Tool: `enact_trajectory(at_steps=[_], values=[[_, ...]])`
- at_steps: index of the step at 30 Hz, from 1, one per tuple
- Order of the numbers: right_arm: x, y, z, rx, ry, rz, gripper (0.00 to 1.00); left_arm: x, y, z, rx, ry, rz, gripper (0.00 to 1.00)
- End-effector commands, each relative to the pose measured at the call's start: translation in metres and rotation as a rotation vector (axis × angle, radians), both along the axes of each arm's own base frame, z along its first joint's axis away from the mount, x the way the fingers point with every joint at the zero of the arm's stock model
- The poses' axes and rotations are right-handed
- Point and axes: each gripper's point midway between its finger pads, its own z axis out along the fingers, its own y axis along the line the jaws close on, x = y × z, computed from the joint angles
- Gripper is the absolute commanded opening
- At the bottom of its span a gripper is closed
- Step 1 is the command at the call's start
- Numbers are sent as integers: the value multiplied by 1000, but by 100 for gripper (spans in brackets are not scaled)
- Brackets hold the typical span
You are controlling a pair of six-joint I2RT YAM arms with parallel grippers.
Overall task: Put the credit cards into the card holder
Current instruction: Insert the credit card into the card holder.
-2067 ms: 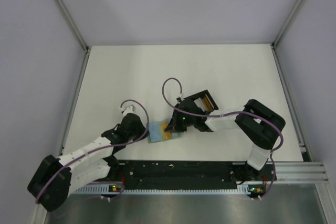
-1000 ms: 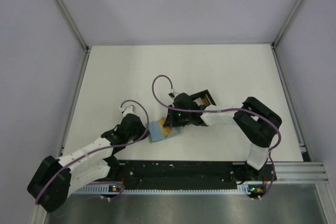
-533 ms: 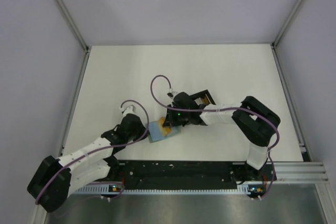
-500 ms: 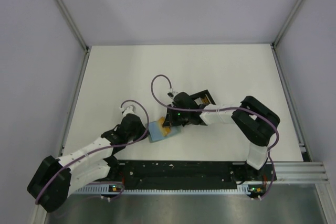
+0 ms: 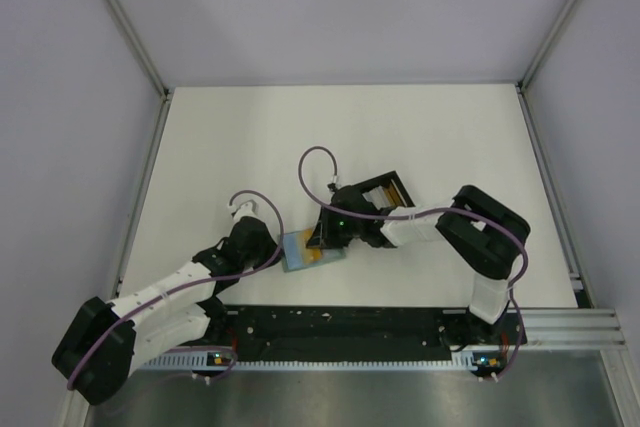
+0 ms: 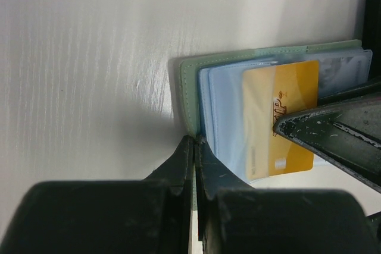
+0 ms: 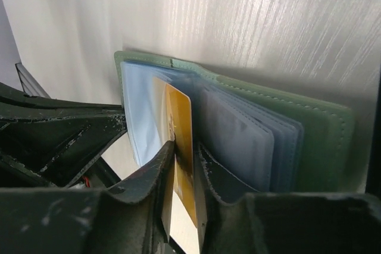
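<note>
The sage-green card holder (image 5: 296, 250) lies open near the table's front, its pale blue sleeves (image 7: 238, 141) fanned out. My left gripper (image 6: 194, 140) is shut on the near edge of its green cover (image 6: 189, 87). A yellow-orange credit card (image 6: 280, 105) stands partly inside one sleeve. My right gripper (image 7: 184, 147) straddles that card (image 7: 178, 111) with its jaws slightly open. The card rests against one finger, and a thin gap shows at the other. From above, the right gripper (image 5: 322, 239) meets the holder from the right and the left gripper (image 5: 274, 255) from the left.
A black open box (image 5: 388, 190) with something yellow inside sits just behind the right wrist. The white table (image 5: 350, 137) stretches to the back wall, with metal frame rails along both sides and the arm bases at the front edge.
The right jaws have eased apart around the yellow card, and the right wrist has shifted slightly to the right. The left gripper keeps its grip on the holder and has not moved.
</note>
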Motion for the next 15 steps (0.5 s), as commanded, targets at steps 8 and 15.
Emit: enact_trajectory(at_steps=[8,15], values=[[3,-28,15,-203,-127,10,37,-1,-4,5,-8,-3,-21,0],[1,-22,10,-245,-126,60,40,1,-7,6,-17,-11,-35,0]])
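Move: The right hand has its just-opening fingers on the right edge of the orange credit card. The card's middle is about 2 cm left of the hand point, level fore and aft and 1 cm below. The photo sleeve lies roughly 3 cm right, 1 cm ahead and 2 cm below; the black box is some 12 cm ahead, 13 cm right. From the left hand, pinching the card holder's left edge, the card is about 7 cm right and 1 cm ahead. The right fingers come free of the orange card's right edge as they go on opening, to roughly two fifths. The hand eases back half a centimetre, then travels about 2 cm left over the card, regaining that and rising 1 cm while the fingers tip some 10 degrees steeper. The left hand keeps the card holder's left edge pinched and stays put. ##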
